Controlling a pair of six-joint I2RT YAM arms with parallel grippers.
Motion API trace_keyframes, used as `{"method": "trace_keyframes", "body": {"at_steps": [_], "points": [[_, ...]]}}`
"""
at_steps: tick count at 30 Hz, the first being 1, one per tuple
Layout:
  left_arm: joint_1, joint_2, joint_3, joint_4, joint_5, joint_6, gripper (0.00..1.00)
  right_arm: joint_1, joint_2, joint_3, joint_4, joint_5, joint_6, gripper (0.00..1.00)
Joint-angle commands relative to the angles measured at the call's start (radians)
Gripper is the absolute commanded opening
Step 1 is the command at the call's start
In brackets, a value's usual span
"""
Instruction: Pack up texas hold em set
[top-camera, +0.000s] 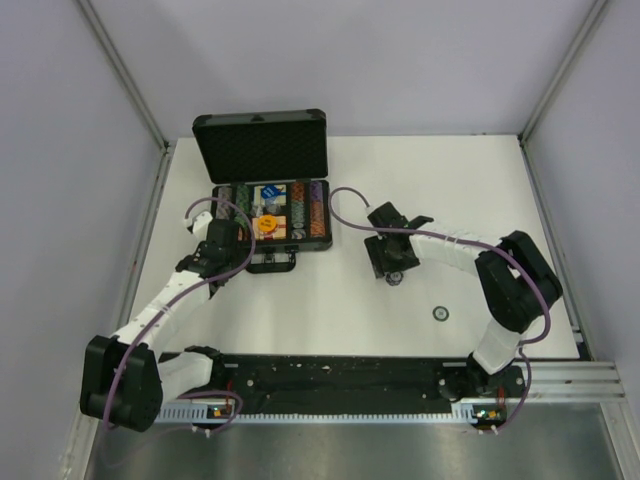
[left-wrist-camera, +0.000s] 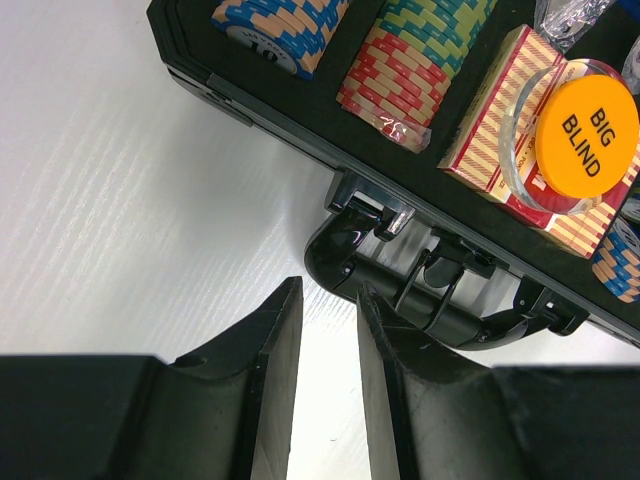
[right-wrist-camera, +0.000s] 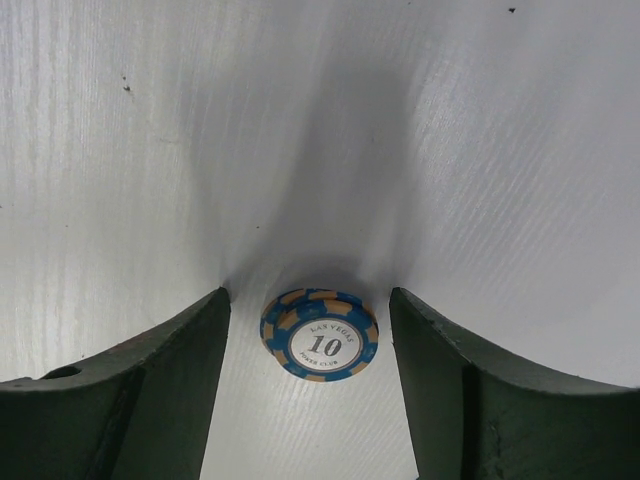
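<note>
The black briefcase of the texas hold em set lies open at the back left, lid upright, with chip rows, a red card deck and an orange "BIG BLIND" disc inside. My left gripper hovers just in front of the case's handle, its jaws a narrow gap apart with nothing between them. Right of the case, my right gripper is open and straddles a small stack of blue "10" chips lying flat on the table, with neither finger touching it.
A single small dark chip lies on the white table toward the near right. A black rail carrying the arm bases runs along the near edge. Grey enclosure walls stand on both sides.
</note>
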Motion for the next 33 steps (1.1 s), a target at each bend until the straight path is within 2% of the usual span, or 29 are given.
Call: {"method": "trace_keyframes", "body": {"at_steps": [1, 4, 9, 12, 18, 23, 33], "points": [[0.005, 0.008, 0.033, 0.044, -0.005, 0.007, 0.34, -0.007, 0.004, -0.02, -0.042, -0.035, -0.03, 0.63], [0.005, 0.016, 0.035, 0.049, 0.001, 0.007, 0.34, -0.007, 0.0, -0.037, -0.044, -0.057, -0.032, 0.54], [0.005, 0.028, 0.036, 0.053, 0.006, 0.003, 0.33, -0.007, -0.002, -0.04, -0.057, -0.086, -0.026, 0.48], [0.005, 0.028, 0.032, 0.053, 0.007, 0.001, 0.33, -0.007, -0.003, -0.043, -0.073, -0.075, -0.015, 0.49], [0.005, 0.027, 0.029, 0.053, 0.003, -0.003, 0.33, -0.007, -0.006, -0.035, -0.12, -0.011, 0.019, 0.61], [0.005, 0.03, 0.027, 0.059, 0.003, -0.009, 0.33, -0.007, 0.004, -0.054, -0.14, -0.018, 0.061, 0.62], [0.005, 0.038, 0.022, 0.072, 0.027, -0.016, 0.34, -0.007, 0.027, -0.066, -0.145, 0.0, 0.101, 0.43]]}}
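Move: A small stack of blue chips lies about 2 cm back from the right hand, nearly in line with it sideways and some 1 cm below. A loose chip lies roughly 10 cm back and 12 cm to that hand's right, and the case's chip tray is centred about 13 cm ahead and 30 cm to its left. From the left hand the stack is some 35 cm to the right, 3 cm back and 8 cm lower. Back towards its base, low over the table, the right hand draws a little over 2 cm until the chip stack sits between its fingertips, sinking only slightly and tucking the tips back about 5 degrees. The fingers narrow, ease open partway, then close again, bringing the pads onto the stack's opposite sides. ##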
